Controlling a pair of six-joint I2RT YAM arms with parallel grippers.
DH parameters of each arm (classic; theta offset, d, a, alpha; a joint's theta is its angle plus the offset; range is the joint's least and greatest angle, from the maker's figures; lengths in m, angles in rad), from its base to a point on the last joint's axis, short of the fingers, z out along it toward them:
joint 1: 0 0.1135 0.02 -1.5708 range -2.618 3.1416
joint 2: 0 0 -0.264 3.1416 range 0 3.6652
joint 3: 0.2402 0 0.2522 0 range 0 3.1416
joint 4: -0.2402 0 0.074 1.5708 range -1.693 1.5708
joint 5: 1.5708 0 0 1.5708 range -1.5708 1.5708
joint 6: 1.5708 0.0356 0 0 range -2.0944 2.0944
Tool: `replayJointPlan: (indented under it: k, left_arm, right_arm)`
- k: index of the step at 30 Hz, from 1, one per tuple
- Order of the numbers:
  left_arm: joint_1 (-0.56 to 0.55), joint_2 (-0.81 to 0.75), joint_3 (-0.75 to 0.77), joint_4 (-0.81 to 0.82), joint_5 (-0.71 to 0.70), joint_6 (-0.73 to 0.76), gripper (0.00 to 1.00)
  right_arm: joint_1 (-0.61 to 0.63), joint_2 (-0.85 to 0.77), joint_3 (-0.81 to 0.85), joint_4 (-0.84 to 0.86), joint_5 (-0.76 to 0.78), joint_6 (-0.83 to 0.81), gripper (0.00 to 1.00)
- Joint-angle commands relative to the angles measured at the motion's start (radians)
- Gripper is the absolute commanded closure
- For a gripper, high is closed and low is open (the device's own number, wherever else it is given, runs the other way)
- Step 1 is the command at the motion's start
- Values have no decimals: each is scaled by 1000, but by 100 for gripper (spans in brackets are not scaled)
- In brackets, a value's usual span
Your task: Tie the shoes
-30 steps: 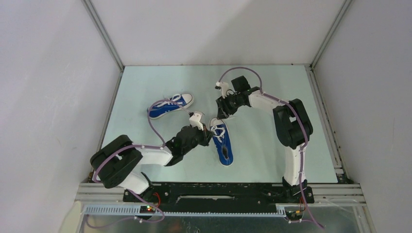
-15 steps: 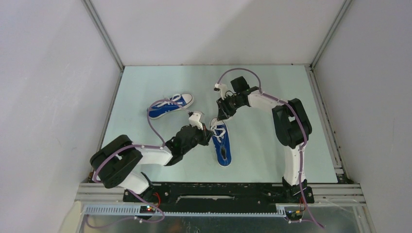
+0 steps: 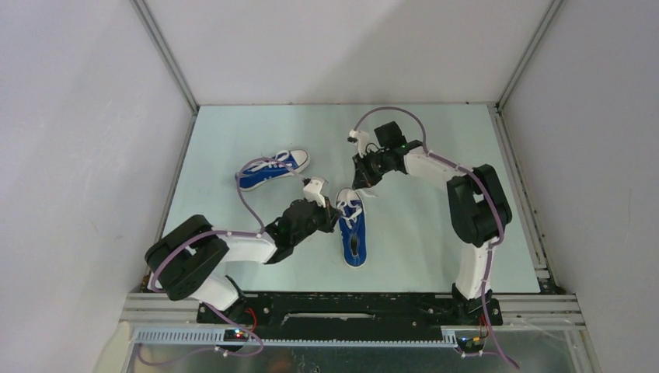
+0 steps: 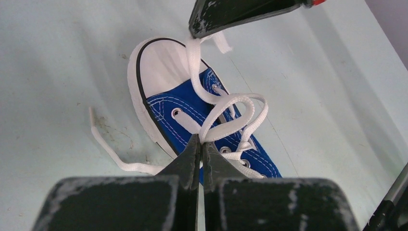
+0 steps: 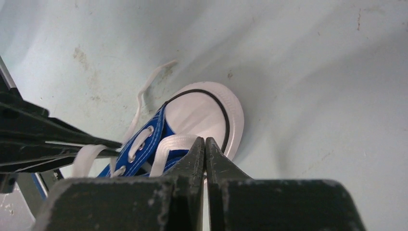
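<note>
Two blue shoes with white laces lie on the table. One shoe [image 3: 352,229] is in the middle, its white toe cap [image 4: 161,67] pointing away from the arm bases. My left gripper [image 4: 199,140] is shut on a loop of its lace [image 4: 231,103] over the eyelets. My right gripper [image 5: 205,140] is shut on another strand of the same lace [image 5: 168,144] just above the toe cap [image 5: 207,113]; its fingers [image 4: 240,12] show at the top of the left wrist view. The second shoe [image 3: 272,169] lies apart to the far left, untouched.
A loose lace end [image 4: 110,154] trails on the table left of the middle shoe. The pale green table [image 3: 435,233] is bounded by metal rails and grey walls. Both arms meet over the toe end of the middle shoe.
The right gripper has closed on the lace near the toe. The middle shoe has swung, its heel shifting left. The left gripper stayed shut on its loop.
</note>
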Motion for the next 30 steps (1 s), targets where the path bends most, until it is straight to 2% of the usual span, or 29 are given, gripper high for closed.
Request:
replayJointPlan:
  k: [1,5,15,30]
  left_arm:
    - [8,8,49,-14,23,47,100]
    - [0,23,98,-48,94,102,100]
    - [-47,61,254,-261,131,272,100]
    - [-49,71,267,-291,57,252,100]
  right_arm:
    - [1,-144,-34,10,43,54,99]
    - [-3,-218,-66,-26,80,118,100]
    - [53,-323,-69,-132,141,222,100]
    - [125,-460,-94,-271,202,268,100]
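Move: Both hands are already shut on white lace. The lacing of the near blue shoe lies about 4 cm to the left hand's right, 1 cm back and 2 cm below; for the right hand, it is roughly 8 cm back, 1 cm left and 3 cm below. The toe cap is some 5 cm ahead and 2 cm right of the left hand, the shoe's opening about 8 cm behind it and 4 cm right, both around 4 cm lower. The right hand, still pinching its lace, pulls it up off the toe, rising some 11 cm in all and drawing back about 7 cm towards the heel side once it is clear, with a slight clockwise turn. Meanwhile the left hand keeps its closed pinch and travels about 4 cm to the right over the lacing, arching up a couple of centimetres and sinking again as it rolls its left side up and turns clockwise, each by some 15 degrees. ##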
